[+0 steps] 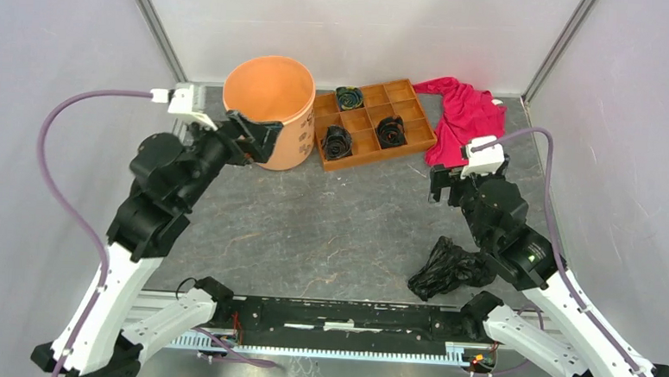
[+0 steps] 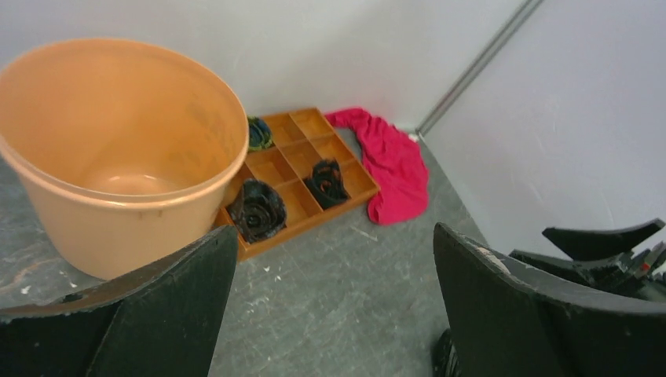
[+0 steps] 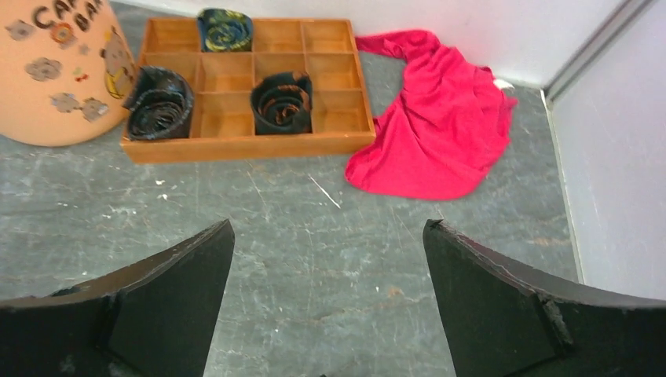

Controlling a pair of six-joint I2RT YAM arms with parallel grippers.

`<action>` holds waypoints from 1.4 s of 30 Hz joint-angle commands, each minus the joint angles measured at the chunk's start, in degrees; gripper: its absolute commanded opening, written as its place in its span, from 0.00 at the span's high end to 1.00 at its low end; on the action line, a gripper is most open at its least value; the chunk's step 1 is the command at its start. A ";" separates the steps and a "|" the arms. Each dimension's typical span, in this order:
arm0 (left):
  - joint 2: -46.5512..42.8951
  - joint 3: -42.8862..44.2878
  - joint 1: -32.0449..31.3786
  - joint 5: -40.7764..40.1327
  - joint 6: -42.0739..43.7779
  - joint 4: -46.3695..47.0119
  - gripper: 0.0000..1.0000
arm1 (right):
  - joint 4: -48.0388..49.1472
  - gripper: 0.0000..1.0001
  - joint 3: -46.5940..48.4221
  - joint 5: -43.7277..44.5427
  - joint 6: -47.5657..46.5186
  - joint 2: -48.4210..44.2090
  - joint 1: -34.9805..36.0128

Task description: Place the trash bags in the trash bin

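Note:
The trash bin [image 1: 269, 107] is a light-orange bucket standing upright and empty at the back left; it also shows in the left wrist view [image 2: 118, 157] and, with small dark marks, in the right wrist view [image 3: 55, 71]. The trash bag [image 1: 448, 268] lies crumpled as glossy black film on the table at the front right, beside my right arm. My left gripper [image 1: 260, 137] is open and empty, close to the bin's front side, and its jaws stand wide apart in its wrist view [image 2: 334, 243]. My right gripper [image 1: 448, 181] is open and empty above bare table [image 3: 326, 228], beyond the bag.
A flat orange compartment tray [image 1: 373, 121] to the right of the bin holds three small coiled black rolls [image 3: 161, 102]. A red cloth [image 1: 467, 109] lies at the back right by the wall post. Grey walls enclose the table on three sides.

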 commanded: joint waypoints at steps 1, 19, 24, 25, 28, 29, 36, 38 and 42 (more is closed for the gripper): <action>5.16 2.17 0.43 7.03 3.76 0.69 0.00 | -3.78 0.02 -0.13 5.04 3.20 0.94 -0.43; 9.36 -7.82 0.69 15.54 7.00 8.51 0.00 | -30.70 0.02 -12.83 14.10 40.02 12.40 -0.76; 9.43 -9.59 0.71 16.97 7.95 8.72 0.00 | -27.17 0.02 -16.33 7.81 41.55 14.35 -0.85; 9.44 -9.76 0.72 17.37 7.99 8.73 0.00 | -24.41 0.02 -17.25 4.87 39.44 14.47 -0.83; 9.14 -10.33 0.72 18.48 7.81 8.96 0.00 | -18.11 0.02 -18.42 -1.57 32.25 15.34 -0.82; 8.99 -10.70 0.72 18.56 7.81 9.01 0.00 | -16.42 0.05 -18.64 -2.84 30.71 15.94 -0.83; 8.17 -11.57 0.72 18.61 7.81 9.43 0.00 | -0.70 0.57 -22.04 -19.16 21.09 21.35 -0.72; 8.11 -11.66 0.72 18.24 7.90 9.43 0.00 | 5.89 0.74 -22.20 -24.77 19.30 22.57 -0.51; 8.26 -11.87 0.71 17.73 7.74 9.71 0.00 | 16.06 0.99 -16.06 -34.08 17.00 28.01 0.53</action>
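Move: Behind and far below the open right hand lies the black trash bag, its middle about 11 cm back, 4 cm to the right and 29 cm down. The red cloth lies roughly 22 cm ahead of that hand and 4 cm right; the wooden tray is some 20 cm ahead and 18 cm left, both near table height. From the left hand, the bag is about 11 cm back, 39 cm right and 41 cm down. Diving about 28 cm, the right hand draws back and slightly right towards the bag while its fingers tip steeply down, nearly 50 degrees. Low down it sweeps left some 11 cm, creeping forward and turning counter-clockwise, and the fingers close almost shut, pinching the bag's plastic. The empty, open left hand sinks about 11 cm and shifts right, turning clockwise. ##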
